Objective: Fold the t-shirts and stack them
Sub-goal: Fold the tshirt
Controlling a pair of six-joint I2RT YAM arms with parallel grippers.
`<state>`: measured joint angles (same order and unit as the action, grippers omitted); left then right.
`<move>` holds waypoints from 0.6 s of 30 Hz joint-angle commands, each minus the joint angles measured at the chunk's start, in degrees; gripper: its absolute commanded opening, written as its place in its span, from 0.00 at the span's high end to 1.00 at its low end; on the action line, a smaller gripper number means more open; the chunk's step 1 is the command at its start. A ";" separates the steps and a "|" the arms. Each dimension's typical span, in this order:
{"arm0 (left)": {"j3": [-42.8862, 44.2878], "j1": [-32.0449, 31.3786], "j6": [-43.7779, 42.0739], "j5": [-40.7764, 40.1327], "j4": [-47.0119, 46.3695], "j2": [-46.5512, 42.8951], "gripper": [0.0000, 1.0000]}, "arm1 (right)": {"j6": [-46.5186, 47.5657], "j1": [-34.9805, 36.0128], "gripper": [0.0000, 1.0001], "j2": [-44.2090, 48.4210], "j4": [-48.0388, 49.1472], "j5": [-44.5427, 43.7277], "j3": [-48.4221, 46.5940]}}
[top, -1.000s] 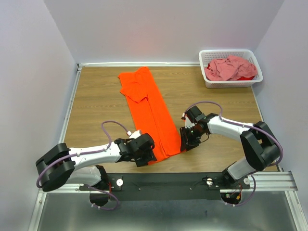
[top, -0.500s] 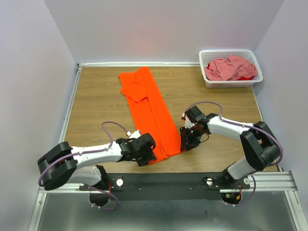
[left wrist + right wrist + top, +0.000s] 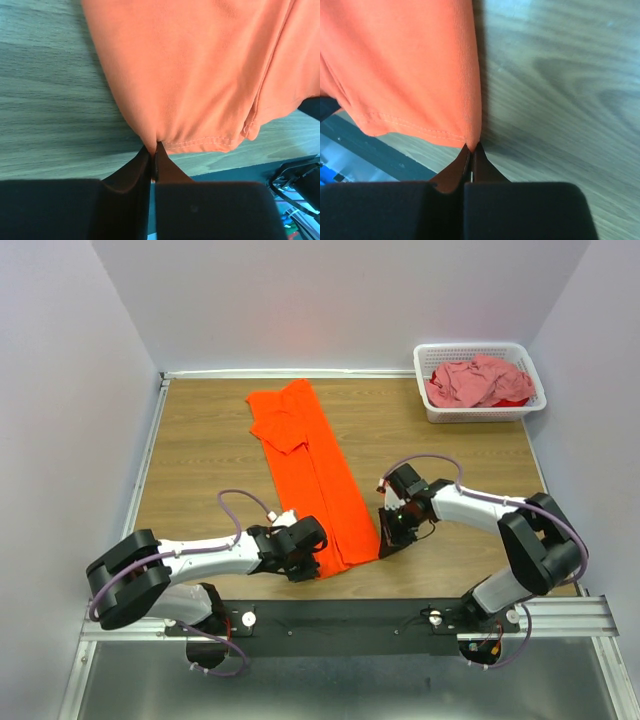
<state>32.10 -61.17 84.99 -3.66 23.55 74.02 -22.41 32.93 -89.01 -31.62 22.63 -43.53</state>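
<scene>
The orange t-shirt (image 3: 310, 470) lies folded into a long narrow strip down the middle of the wooden table. My left gripper (image 3: 316, 562) is shut on the shirt's near left hem corner; the left wrist view shows the cloth (image 3: 200, 70) pinched at the fingertips. My right gripper (image 3: 381, 543) is shut on the near right hem corner, with the cloth (image 3: 410, 65) pinched there in the right wrist view. The dusty pink t-shirt (image 3: 475, 380) lies crumpled in the basket at the far right.
A white lattice basket (image 3: 430, 412) stands at the far right corner; something red shows under the pink cloth in it. The table's near edge and the black base rail (image 3: 350, 615) lie just behind both grippers. Walls close the left, back and right sides.
Both grippers have moved slightly inward, and the hem's near corners have shifted a little with them. The rest of the shirt has not moved.
</scene>
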 commanded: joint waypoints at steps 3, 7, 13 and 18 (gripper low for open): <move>0.25 -0.44 -3.34 -1.00 8.17 -1.94 0.91 | -3.94 1.87 0.99 5.24 -0.64 3.47 5.46; -1.33 -0.62 -6.49 1.89 9.41 -6.42 0.91 | -10.88 7.05 0.99 12.08 -0.99 2.07 9.77; -4.41 -0.88 -9.40 6.38 12.04 -15.12 0.90 | -27.75 18.91 0.99 19.48 -0.99 -3.02 11.98; -5.64 -0.97 -11.07 7.18 14.06 -22.58 0.90 | -32.52 21.74 0.99 19.40 -1.34 -5.66 7.25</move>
<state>27.33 -61.65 76.20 1.74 34.11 55.55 -47.29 53.58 -70.06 -31.81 21.32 -32.40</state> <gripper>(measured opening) 0.098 0.012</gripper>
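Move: Both hands already hold the near hem of the narrow t-shirt strip by its corners, almost at table level. The table's near edge, towards which they pull, is straight back, about 5 cm from the left hand and 10 cm from the right. The shirt's middle lies about 23 cm straight ahead of the left hand, and 18 cm ahead and 16 cm left of the right. The folded sleeve is some 36 cm ahead and 8 cm left of the left hand. Keeping the hem corners pinched in shut fingers, both hands drag the t-shirt back to the table's near edge and lift the hem slightly. The right hand leads, sweeping back about 11 cm, then also drifting left and up about 2.5 cm each; the left goes back and left about 4 cm each, rising 2.5 cm and turning some 10 degrees clockwise. ##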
